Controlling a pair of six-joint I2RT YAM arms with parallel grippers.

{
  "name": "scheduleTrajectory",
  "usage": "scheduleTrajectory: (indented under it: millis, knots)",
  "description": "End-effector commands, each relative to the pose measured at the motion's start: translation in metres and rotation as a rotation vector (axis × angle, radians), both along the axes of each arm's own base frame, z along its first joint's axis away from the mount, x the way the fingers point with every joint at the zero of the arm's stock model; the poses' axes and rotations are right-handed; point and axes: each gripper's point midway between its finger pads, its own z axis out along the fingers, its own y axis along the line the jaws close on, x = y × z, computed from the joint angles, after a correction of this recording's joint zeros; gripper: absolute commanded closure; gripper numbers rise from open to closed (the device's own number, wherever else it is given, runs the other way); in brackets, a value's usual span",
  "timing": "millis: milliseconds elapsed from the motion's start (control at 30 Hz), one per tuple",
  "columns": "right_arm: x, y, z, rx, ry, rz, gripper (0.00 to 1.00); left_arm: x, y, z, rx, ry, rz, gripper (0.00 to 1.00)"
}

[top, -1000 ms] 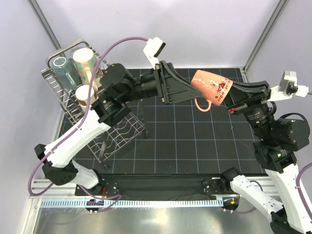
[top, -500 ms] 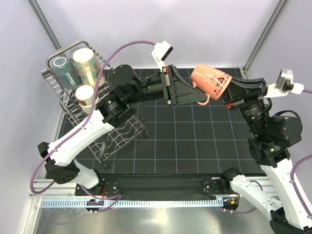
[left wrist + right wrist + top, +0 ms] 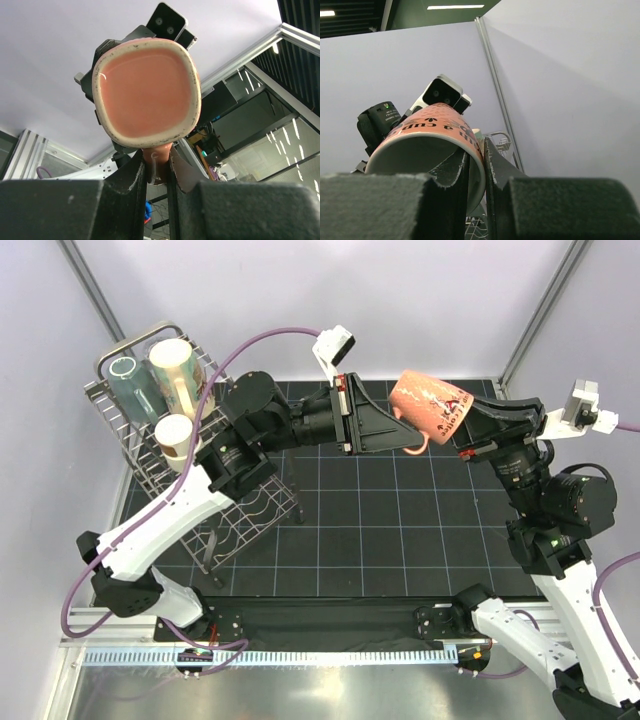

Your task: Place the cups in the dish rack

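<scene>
A salmon-pink mug [image 3: 430, 408] with dark print hangs on its side in mid-air above the far part of the mat, held by both grippers. My left gripper [image 3: 403, 443] is shut on its handle [image 3: 156, 162]; the left wrist view faces the mug's base [image 3: 147, 95]. My right gripper [image 3: 468, 426] is shut on the mug's rim wall [image 3: 479, 165], one finger inside and one outside. The dish rack [image 3: 112, 358] stands at the far left. It holds a grey-teal tumbler [image 3: 128, 380], a cream mug [image 3: 178, 368] and a small cup [image 3: 175, 433].
A black gridded mat [image 3: 400, 540] covers the table under both arms. The rack's lower wire section [image 3: 250, 515] reaches onto the mat beneath my left arm. A metal frame post [image 3: 535, 315] rises at the far right.
My left arm reached right to the mug and its jaws closed on the handle. The right arm brought the mug slightly left and has kept its grip.
</scene>
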Motion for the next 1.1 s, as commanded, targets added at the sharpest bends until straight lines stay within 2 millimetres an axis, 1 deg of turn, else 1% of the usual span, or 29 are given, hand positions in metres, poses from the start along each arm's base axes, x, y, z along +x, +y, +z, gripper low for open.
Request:
scheduleTrajectory:
  millis: [0,67,100,133,167,200,267,300,400,567,633,700,733,767,800,833,867,900,933,967,1033,1067]
  knots:
    - [0.001,0.011,-0.005,-0.064,-0.029,0.022,0.96,-0.002,0.013,0.027,-0.061,-0.044,0.045,1.00]
    - [0.002,0.010,-0.006,-0.065,-0.020,0.015,0.95,0.000,0.015,0.026,-0.058,-0.047,0.062,1.00]
    - [0.002,0.008,-0.008,-0.066,-0.009,0.009,0.88,0.002,0.016,0.020,-0.033,-0.034,0.071,1.00]
    - [0.003,0.007,-0.008,-0.064,-0.005,0.003,0.83,0.002,0.020,0.019,-0.028,-0.048,0.084,1.00]
    - [0.002,0.006,-0.009,-0.066,-0.003,-0.001,0.80,0.007,0.020,0.011,0.008,-0.031,0.106,0.99]
    - [0.005,0.005,-0.011,-0.064,0.013,-0.013,0.75,0.012,0.023,0.009,0.021,-0.030,0.127,1.00]
    - [0.004,0.003,-0.013,-0.062,0.024,-0.020,0.69,0.013,0.030,0.007,0.036,-0.042,0.148,1.00]
    - [0.007,0.002,-0.016,-0.062,0.038,-0.032,0.64,0.016,0.030,0.003,0.050,-0.039,0.159,1.00]
    - [0.009,0.000,-0.021,-0.065,0.066,-0.045,0.58,0.016,0.037,0.004,0.055,-0.054,0.184,1.00]
    - [0.016,-0.001,-0.031,-0.080,0.102,-0.065,0.52,0.019,0.048,0.006,0.064,-0.078,0.228,1.00]
    - [0.018,-0.001,-0.034,-0.077,0.119,-0.067,0.51,0.024,0.052,0.000,0.109,-0.076,0.265,1.00]
    - [0.021,-0.001,-0.037,-0.079,0.136,-0.071,0.50,0.027,0.060,-0.003,0.148,-0.118,0.312,1.00]
    - [0.023,-0.002,-0.039,-0.075,0.152,-0.079,0.50,0.031,0.067,-0.008,0.202,-0.105,0.356,1.00]
    - [0.025,-0.002,-0.042,-0.075,0.170,-0.080,0.50,0.033,0.073,-0.010,0.226,-0.118,0.384,1.00]
    - [0.027,-0.002,-0.045,-0.079,0.180,-0.086,0.50,0.037,0.077,-0.016,0.269,-0.144,0.415,1.00]
    - [0.028,-0.002,-0.047,-0.080,0.192,-0.087,0.50,0.042,0.087,-0.009,0.277,-0.161,0.474,1.00]
    - [0.031,-0.002,-0.052,-0.088,0.212,-0.094,0.50,0.045,0.095,-0.024,0.354,-0.145,0.501,1.00]
    - [0.031,-0.003,-0.053,-0.089,0.216,-0.095,0.50,0.048,0.101,-0.027,0.387,-0.173,0.533,1.00]
    - [0.032,-0.003,-0.054,-0.091,0.224,-0.099,0.50,0.055,0.112,-0.023,0.401,-0.180,0.598,1.00]
    - [0.034,-0.004,-0.057,-0.093,0.240,-0.109,0.50,0.057,0.122,-0.034,0.463,-0.171,0.623,1.00]
    - [0.035,-0.006,-0.060,-0.097,0.255,-0.123,0.50,0.060,0.135,-0.038,0.508,-0.196,0.667,1.00]
    - [0.037,-0.008,-0.063,-0.098,0.271,-0.137,0.50,0.066,0.148,-0.039,0.542,-0.194,0.737,1.00]
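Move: The left hand already pinches the pink mug's handle; the rack's upper shelf lies about 36 cm to its left, 20 cm ahead and 25 cm below. On that shelf the white cup stands some 39 cm left and 18 ahead, the floral mug 39 left and 30 ahead, both about 20 cm down. The right hand still grips the mug's rim, the mug's middle 5 cm left, 2 ahead and 1 above. Right releases the rim and sinks; left carries the mug about 10 cm left and forward towards the rack. ##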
